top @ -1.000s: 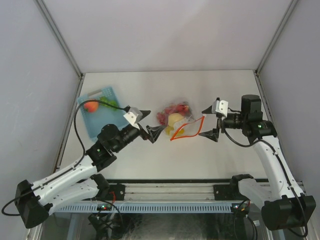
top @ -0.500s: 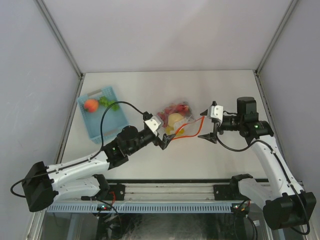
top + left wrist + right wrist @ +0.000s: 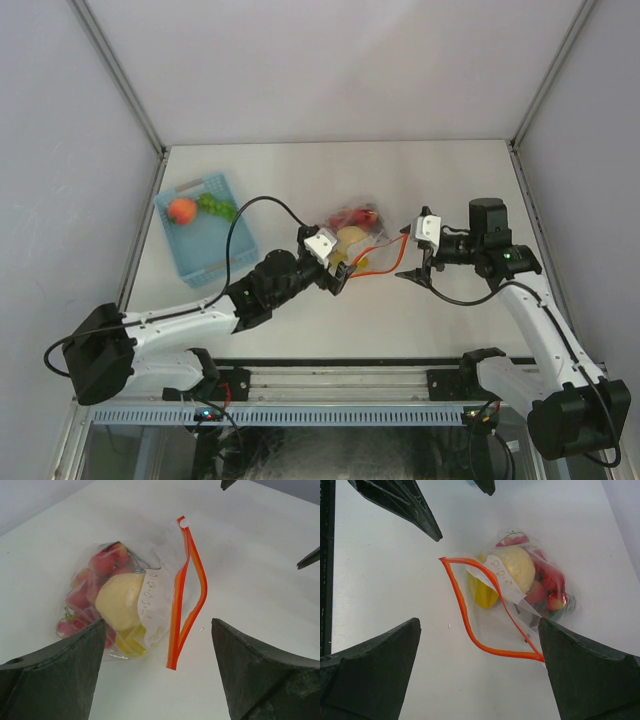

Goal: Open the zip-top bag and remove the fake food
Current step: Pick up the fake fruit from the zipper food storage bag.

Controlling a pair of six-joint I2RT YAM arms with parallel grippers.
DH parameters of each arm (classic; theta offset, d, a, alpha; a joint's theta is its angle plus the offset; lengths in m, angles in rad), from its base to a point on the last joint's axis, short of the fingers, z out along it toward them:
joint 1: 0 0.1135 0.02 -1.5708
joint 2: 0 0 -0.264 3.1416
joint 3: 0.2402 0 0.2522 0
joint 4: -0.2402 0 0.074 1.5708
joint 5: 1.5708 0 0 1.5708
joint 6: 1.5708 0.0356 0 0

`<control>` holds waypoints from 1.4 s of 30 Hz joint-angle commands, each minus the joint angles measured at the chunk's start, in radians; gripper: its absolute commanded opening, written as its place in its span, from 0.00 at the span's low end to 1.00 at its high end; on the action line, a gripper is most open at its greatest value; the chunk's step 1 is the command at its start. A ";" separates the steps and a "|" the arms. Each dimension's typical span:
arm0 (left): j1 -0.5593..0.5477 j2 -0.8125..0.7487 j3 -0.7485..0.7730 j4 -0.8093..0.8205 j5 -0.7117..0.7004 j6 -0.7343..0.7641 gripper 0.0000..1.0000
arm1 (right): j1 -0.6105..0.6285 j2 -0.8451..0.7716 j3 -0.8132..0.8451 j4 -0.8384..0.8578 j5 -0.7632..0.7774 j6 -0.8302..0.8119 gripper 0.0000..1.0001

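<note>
The zip-top bag (image 3: 362, 243) lies mid-table, its orange zip strip (image 3: 385, 262) parted into a loop that faces the near right. The fake food (image 3: 349, 226), red pieces and a pale yellow one, is inside it. My left gripper (image 3: 336, 267) is open just left of the bag. In the left wrist view its fingers frame the bag (image 3: 125, 605) and the strip's near end (image 3: 173, 660) without touching them. My right gripper (image 3: 405, 251) is open at the strip's right corner. The right wrist view shows the strip (image 3: 470, 630) between my fingers and the food (image 3: 520, 572) beyond.
A light-blue basket (image 3: 200, 262) sits at the left with an orange fruit (image 3: 181, 210) and a green piece (image 3: 218, 207) in it. Grey walls close the table on three sides. The arm bases and a rail run along the near edge.
My left arm has reached right, from beside the basket up to the bag's left side. My right gripper has moved slightly down. The bag has not moved.
</note>
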 commanded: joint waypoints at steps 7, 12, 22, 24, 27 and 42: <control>-0.005 0.103 0.114 0.043 0.023 -0.063 0.84 | 0.033 0.001 -0.036 0.093 0.043 -0.033 0.98; -0.007 0.201 0.158 0.032 0.024 -0.068 0.81 | 0.048 -0.001 -0.065 0.126 0.045 -0.054 0.92; -0.005 0.308 0.220 -0.028 -0.004 -0.061 0.46 | 0.092 -0.002 -0.154 0.199 0.058 -0.187 0.52; 0.002 0.304 0.216 -0.029 0.001 -0.067 0.25 | 0.108 0.004 -0.168 0.210 0.060 -0.236 0.40; 0.025 0.271 0.211 -0.032 0.030 -0.096 0.01 | 0.133 0.013 -0.197 0.255 0.071 -0.306 0.28; 0.071 0.197 0.125 0.055 0.212 -0.199 0.00 | 0.252 0.208 -0.308 0.682 0.198 -0.433 0.10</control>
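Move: The red zipper rim at the bag mouth's left end, where the left fingers will close, is about 2 cm ahead of the left hand, 4 cm right and 6 below. The mouth's middle lies some 3 cm ahead, 4 left and 9 below the right hand. From the left hand, the yellow fruit sits about 4 cm ahead and 5 right, the big pale fruit some 9 ahead and 3 right, both 7-8 below. Down about 6 cm and to the right, the left hand brings its open fingers onto the bag's red rim, shuts them on the food-side strip near its left end, then raises it some 3 cm. Meanwhile the right hand sinks nearly 10 cm and slides left to the mouth, its wrist rolling and turning some 30 degrees as its fingers draw almost shut. ##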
